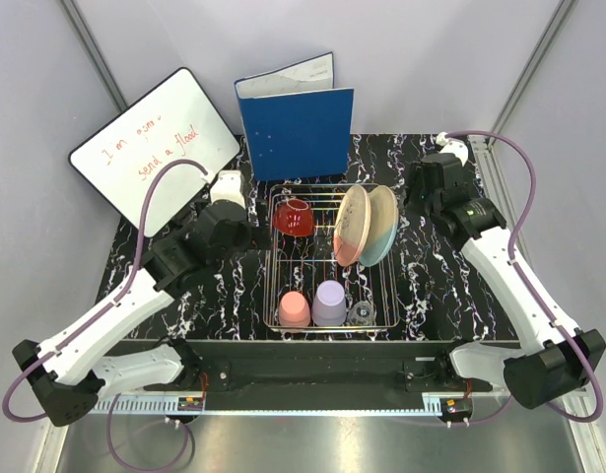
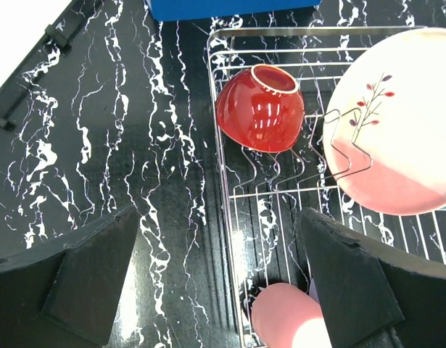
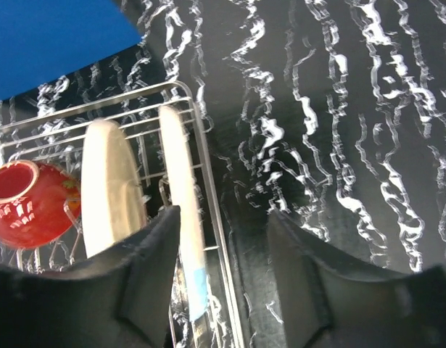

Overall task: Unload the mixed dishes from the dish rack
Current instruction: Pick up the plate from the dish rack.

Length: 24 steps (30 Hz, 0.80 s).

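The dish rack (image 1: 276,258) stands mid-table. Its far left corner holds a tipped red bowl (image 1: 294,216), and two plates stand on edge at its right, one part salmon (image 1: 352,229), one part pale blue (image 1: 383,236). Along its near side stand a pink cup (image 1: 294,309), a lavender cup (image 1: 329,303) and a small glass (image 1: 362,313). My left gripper (image 2: 221,246) hangs open above the rack's left edge (image 2: 221,181), with the bowl (image 2: 260,109) ahead and the pink cup (image 2: 288,319) below. My right gripper (image 3: 224,239) is open, its jaws partly drawn in, above the rack's right edge (image 3: 217,239) beside the blue-tinted plate (image 3: 180,181).
A blue binder (image 1: 297,123) stands upright behind the rack. A whiteboard (image 1: 155,148) leans at the far left. The black marbled table (image 1: 184,286) lies between grey walls, and bare tabletop (image 3: 339,145) lies to the right of the rack.
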{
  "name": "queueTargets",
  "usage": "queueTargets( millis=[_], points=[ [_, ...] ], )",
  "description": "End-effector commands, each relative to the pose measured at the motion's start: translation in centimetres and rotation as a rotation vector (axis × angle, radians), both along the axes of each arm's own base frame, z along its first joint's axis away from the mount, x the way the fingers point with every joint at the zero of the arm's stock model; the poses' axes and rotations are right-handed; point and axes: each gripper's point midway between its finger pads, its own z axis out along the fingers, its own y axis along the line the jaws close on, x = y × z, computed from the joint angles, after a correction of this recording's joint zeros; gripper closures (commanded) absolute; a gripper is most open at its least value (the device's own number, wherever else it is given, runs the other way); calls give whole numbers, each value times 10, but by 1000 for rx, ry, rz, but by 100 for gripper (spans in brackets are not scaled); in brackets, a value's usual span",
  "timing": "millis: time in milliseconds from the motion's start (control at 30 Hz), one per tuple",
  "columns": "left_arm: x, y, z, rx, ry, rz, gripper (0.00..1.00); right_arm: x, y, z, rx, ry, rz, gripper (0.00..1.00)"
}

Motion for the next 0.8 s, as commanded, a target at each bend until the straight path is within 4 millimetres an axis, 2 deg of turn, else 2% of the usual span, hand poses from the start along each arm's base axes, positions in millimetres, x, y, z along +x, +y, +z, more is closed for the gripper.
queueTargets(
  millis=[0,100,233,500,667,767],
  points=[
    [3,-7,2,-38,-22,-9,3,3,18,12,81,-36,59,35],
    [4,-11,1,-45,-16,-21,3,2,22,13,93,-41,82,29],
    [5,-15,0,-43,-7,-27,3,0,28,5,107,-12,111,20],
    [7,-17,0,-48,-8,-23,3,-1,28,2,101,-14,123,19],
    [7,-18,-2,-46,-1,-28,3,2,37,-20,113,53,145,19],
    [6,-18,-5,-44,5,-30,3,6,40,-26,123,63,147,19]
  ],
)
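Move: The plate with the pale blue lower part, nearer the rack's right edge, stands on edge about 9 cm to the right hand's left, 2 cm back and some 14 cm below. The other plate is about 16 cm left, also 2 cm back, and the red mug roughly 27 cm left and 1 cm back, lower still. From the left hand, the blue-bottomed plate lies about 26 cm right and 7 cm ahead. Towards the blue-bottomed plate on the rack's right side the right hand comes in from the right, about 3 cm left first and then mainly down, some 2 cm lower in all. On the way its fingers open from half to wide, its left side rises about 5 degrees and it turns slightly counter-clockwise, still free above the plate. The left hand, open and empty, sinks about 1.5 cm. ##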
